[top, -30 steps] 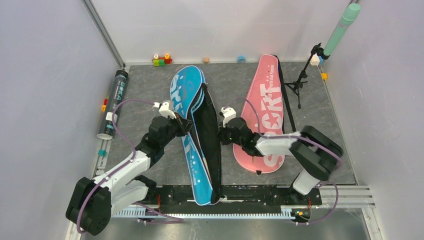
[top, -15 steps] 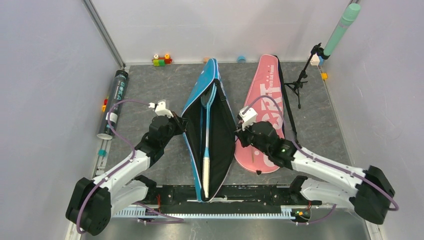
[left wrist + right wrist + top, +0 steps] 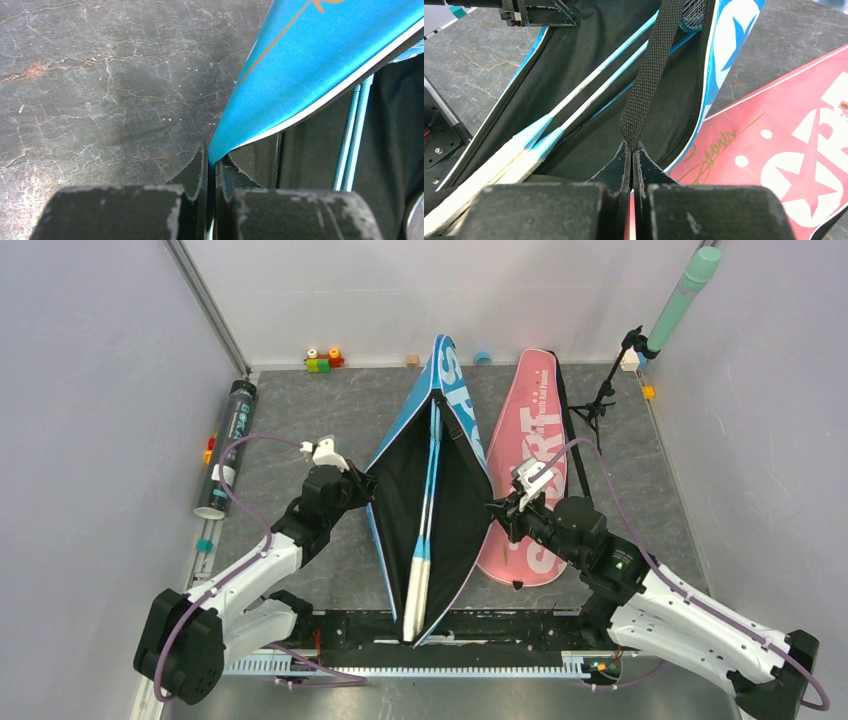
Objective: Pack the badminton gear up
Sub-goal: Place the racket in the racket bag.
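Note:
The blue racket bag lies at mid-table, its black lining spread wide. Two blue rackets with white handles lie inside. My left gripper is shut on the bag's left edge, pinched between the jaws. My right gripper is shut on the bag's black webbing strap, which runs up from the fingertips over the racket shafts. The pink racket bag lies closed just to the right, under the right arm. A dark tube lies along the left wall.
A black tripod stand stands at the back right beside a green cylinder. Small toy blocks sit along the back wall and left edge. The metal rail crosses the near edge under the bag's bottom end.
The right arm swung out to the right, drawing the strap and the bag's upper flap with it. The blue bag went from folded shut to wide open, baring the rackets. The left gripper held still.

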Motion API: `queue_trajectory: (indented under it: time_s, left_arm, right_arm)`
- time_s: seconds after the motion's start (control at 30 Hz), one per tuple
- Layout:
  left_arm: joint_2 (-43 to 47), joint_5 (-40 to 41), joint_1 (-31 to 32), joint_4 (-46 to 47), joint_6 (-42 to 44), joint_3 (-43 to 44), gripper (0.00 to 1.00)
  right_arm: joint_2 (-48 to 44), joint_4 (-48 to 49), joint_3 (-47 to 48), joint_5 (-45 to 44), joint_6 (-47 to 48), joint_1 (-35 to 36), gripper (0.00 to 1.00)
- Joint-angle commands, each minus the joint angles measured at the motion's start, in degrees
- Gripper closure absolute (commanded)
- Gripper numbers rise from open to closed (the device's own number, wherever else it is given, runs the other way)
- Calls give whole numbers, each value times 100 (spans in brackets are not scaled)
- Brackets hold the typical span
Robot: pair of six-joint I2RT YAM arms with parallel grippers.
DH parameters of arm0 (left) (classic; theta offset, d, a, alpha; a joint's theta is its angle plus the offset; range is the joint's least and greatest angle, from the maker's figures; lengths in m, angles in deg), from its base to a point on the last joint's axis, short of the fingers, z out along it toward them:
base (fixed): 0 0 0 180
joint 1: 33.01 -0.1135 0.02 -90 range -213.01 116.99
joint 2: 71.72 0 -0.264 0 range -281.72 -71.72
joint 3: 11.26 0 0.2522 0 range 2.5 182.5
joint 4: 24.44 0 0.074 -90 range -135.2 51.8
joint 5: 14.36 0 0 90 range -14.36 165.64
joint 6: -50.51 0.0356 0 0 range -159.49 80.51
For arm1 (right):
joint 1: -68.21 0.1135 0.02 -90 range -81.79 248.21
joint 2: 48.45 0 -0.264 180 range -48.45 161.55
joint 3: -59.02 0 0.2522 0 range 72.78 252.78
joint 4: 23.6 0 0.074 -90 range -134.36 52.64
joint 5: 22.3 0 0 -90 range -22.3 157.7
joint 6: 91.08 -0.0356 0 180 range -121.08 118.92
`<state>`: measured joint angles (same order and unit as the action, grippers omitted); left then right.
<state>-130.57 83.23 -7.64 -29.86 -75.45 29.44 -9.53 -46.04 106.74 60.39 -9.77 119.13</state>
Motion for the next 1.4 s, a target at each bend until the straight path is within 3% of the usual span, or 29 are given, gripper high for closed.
queue_trajectory:
  time_s: [0.0,0.2,0.43,0.6,0.67,0.73,0.83,1.03,1.27,1.37]
  left_arm:
    - [-22,1430,-298,-150,-51,220,98]
    - [56,410,-298,117,44,61,98]
    - [79,-414,-286,537,-383,-483,98]
    - [194,-531,-279,537,-377,-593,98]
    - [238,-589,-279,556,-336,-593,98]
    - [242,-693,-279,624,-292,-598,98]
    - [221,-877,-270,737,-286,-627,98]
    - [156,-941,-238,874,-370,-728,98]
    - [63,-963,-153,941,-421,-725,98]
    - [7,-934,-133,942,-434,-725,98]
  right_arm:
    - [-283,-102,173,-317,231,-26,100]
    - [663,218,115,-172,293,-29,100]
    - [1776,267,194,-1422,-1,-50,100]
    - [2308,-27,296,-1685,-141,-134,86]
    - [2325,31,301,-1417,-33,-134,71]
    - [2238,231,247,-1034,139,-132,49]
    - [1962,608,72,-356,370,-127,34]
    - [1443,1385,-442,1098,587,-127,22]
    - [1661,2657,-896,2761,76,-125,22]
    - [2165,2678,-795,2676,-124,-88,24]
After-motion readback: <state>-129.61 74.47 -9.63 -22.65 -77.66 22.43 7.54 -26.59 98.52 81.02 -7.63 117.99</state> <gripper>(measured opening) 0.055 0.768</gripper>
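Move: The two racket handles, in the open racket bag, lie about 15 cm left of the right hand, 7 cm back and some 20 cm below it. From that hand, the racket shafts are about 12 cm left and 21 cm ahead; the pink bag's middle is about 12 cm right and 22 cm ahead, both at table level. From the left hand, closed on the bag's left rim, the handles are 10 cm right, 17 cm back, 11 cm below. The black strap pinched in the right fingers at the bag's right rim is lowered about 10 cm and slightly forward, the wrist tilting some 20 degrees, and let go there as the fingers spread wide. The right hand then lifts slightly and swings left and back over the bag towards the racket handles, turning counter-clockwise about 30 degrees. The left hand keeps its pinch on the left rim, easing down and back slightly. ##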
